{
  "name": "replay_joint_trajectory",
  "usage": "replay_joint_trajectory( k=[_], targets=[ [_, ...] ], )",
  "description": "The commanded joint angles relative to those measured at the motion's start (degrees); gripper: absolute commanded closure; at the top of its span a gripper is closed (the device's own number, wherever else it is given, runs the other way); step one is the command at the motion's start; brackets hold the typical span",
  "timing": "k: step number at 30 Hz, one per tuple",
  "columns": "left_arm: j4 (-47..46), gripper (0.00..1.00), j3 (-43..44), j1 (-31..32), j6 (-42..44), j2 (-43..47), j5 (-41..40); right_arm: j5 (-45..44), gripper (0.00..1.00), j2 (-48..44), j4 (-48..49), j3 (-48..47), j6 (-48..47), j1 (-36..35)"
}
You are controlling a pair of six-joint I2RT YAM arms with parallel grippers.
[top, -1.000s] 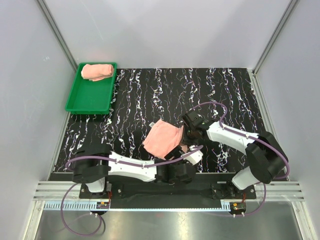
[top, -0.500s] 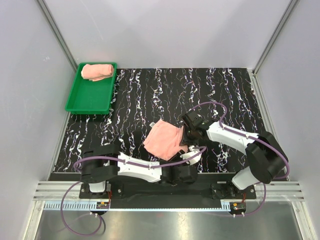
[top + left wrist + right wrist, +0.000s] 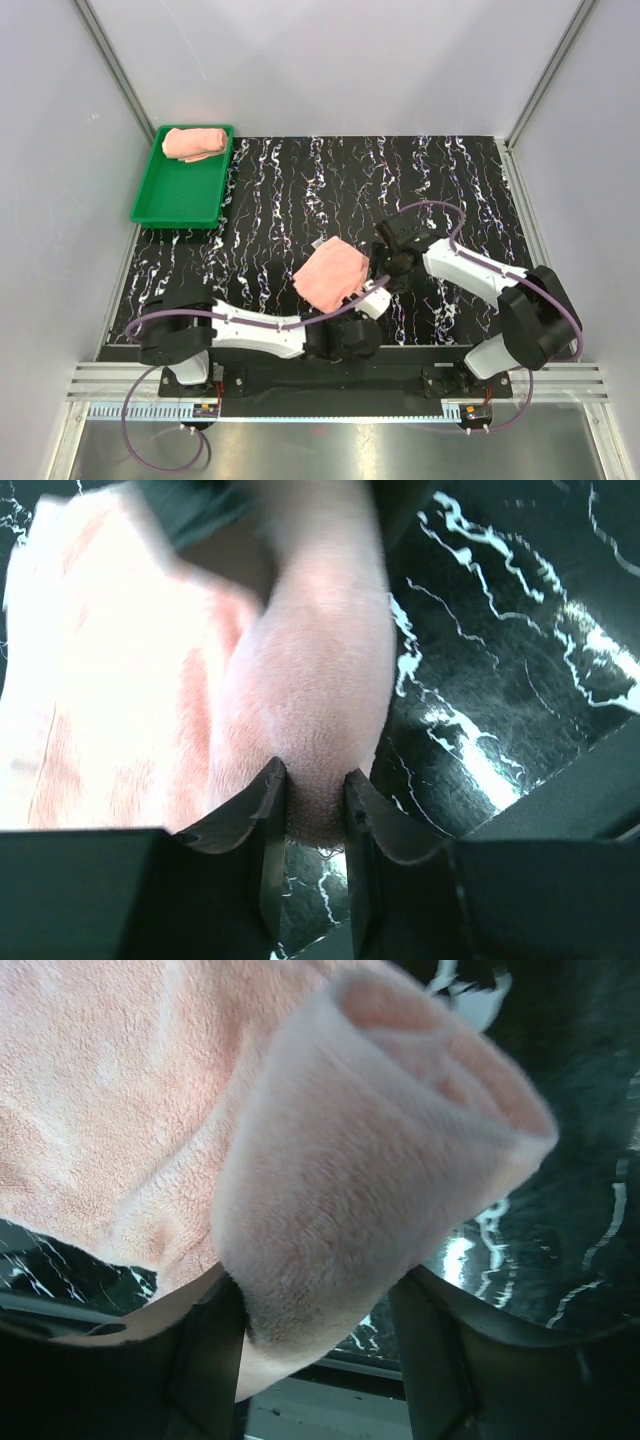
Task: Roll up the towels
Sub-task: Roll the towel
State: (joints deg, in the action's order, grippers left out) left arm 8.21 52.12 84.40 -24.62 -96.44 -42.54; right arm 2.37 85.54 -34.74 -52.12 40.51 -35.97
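Note:
One salmon-pink towel [image 3: 330, 272] lies partly rolled on the black marbled mat [image 3: 300, 190], its rolled edge toward the right. In the left wrist view my left gripper [image 3: 315, 780] pinches the near end of that roll [image 3: 320, 680]. My left gripper [image 3: 372, 297] sits at the towel's near right corner. My right gripper [image 3: 385, 262] is at the towel's right side. The right wrist view shows the thick roll [image 3: 330, 1160] between my right gripper's [image 3: 315, 1295] spread fingers, with a gap on the right side. A second towel [image 3: 195, 142] lies rolled in the green tray [image 3: 180, 200].
The green tray stands at the mat's far left corner against the left wall. Grey walls close in the left, back and right sides. Both arms' bases and a metal rail [image 3: 330, 385] line the near edge.
My left gripper has closed on the towel's rolled end. My right gripper has opened off the roll and shifted slightly right. The towel has shifted a little to the right and toward the far side.

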Motion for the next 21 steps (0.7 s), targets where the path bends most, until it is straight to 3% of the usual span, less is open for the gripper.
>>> replay_joint_trajectory(
  k=[1, 9, 11, 16, 21],
  targets=[
    [1.55, 0.78, -2.54, -1.78, -2.62, 4.5, 5.72, -3.34, 0.37, -2.92, -2.61, -0.18, -4.65, 5.72],
    [0.76, 0.79, -4.83, -3.98, -2.98, 9.25, 9.58, -2.55, 0.32, 0.42, -1.03, 0.27, -10.44, 19.59],
    [0.58, 0.79, -5.18, -4.59, -2.98, 9.69, 10.29, -2.55, 0.3, 0.51, -1.03, -0.18, -10.89, 20.84],
    [-1.6, 0.8, -6.5, -6.08, -2.89, 9.87, 14.05, -4.91, 0.15, -1.25, -4.45, -4.12, -11.95, 23.04],
    [-4.6, 0.81, -7.91, -9.42, -3.85, 11.54, 21.17, -9.92, 0.1, -5.81, -10.51, -9.92, -12.3, 24.72]
  ],
)
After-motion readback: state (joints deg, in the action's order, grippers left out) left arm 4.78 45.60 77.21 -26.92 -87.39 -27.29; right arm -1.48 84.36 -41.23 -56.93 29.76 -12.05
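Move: The left fingers still grip the near end of the towel's rolled edge; the middle of that roll lies about 4 cm ahead of the hand and 1 cm to its right. The unrolled towel spreads some 6 cm ahead, 6 cm left and 3 cm lower. For the right hand, fingers already opening at the roll's far end, the roll's middle is about 4 cm back and 1 cm left; the unrolled part lies 8 cm left, 2 cm back and 3 cm down. The right hand comes free of the roll's far end, its fingers opening wider as it sweeps about 13 cm to the right and 6 cm forward, low at first and rising a couple of centimetres at the end. The left keeps its pinch on the near end, lifting about 2 cm and then sinking most of the way back while its fingers tip down some 10 degrees. ##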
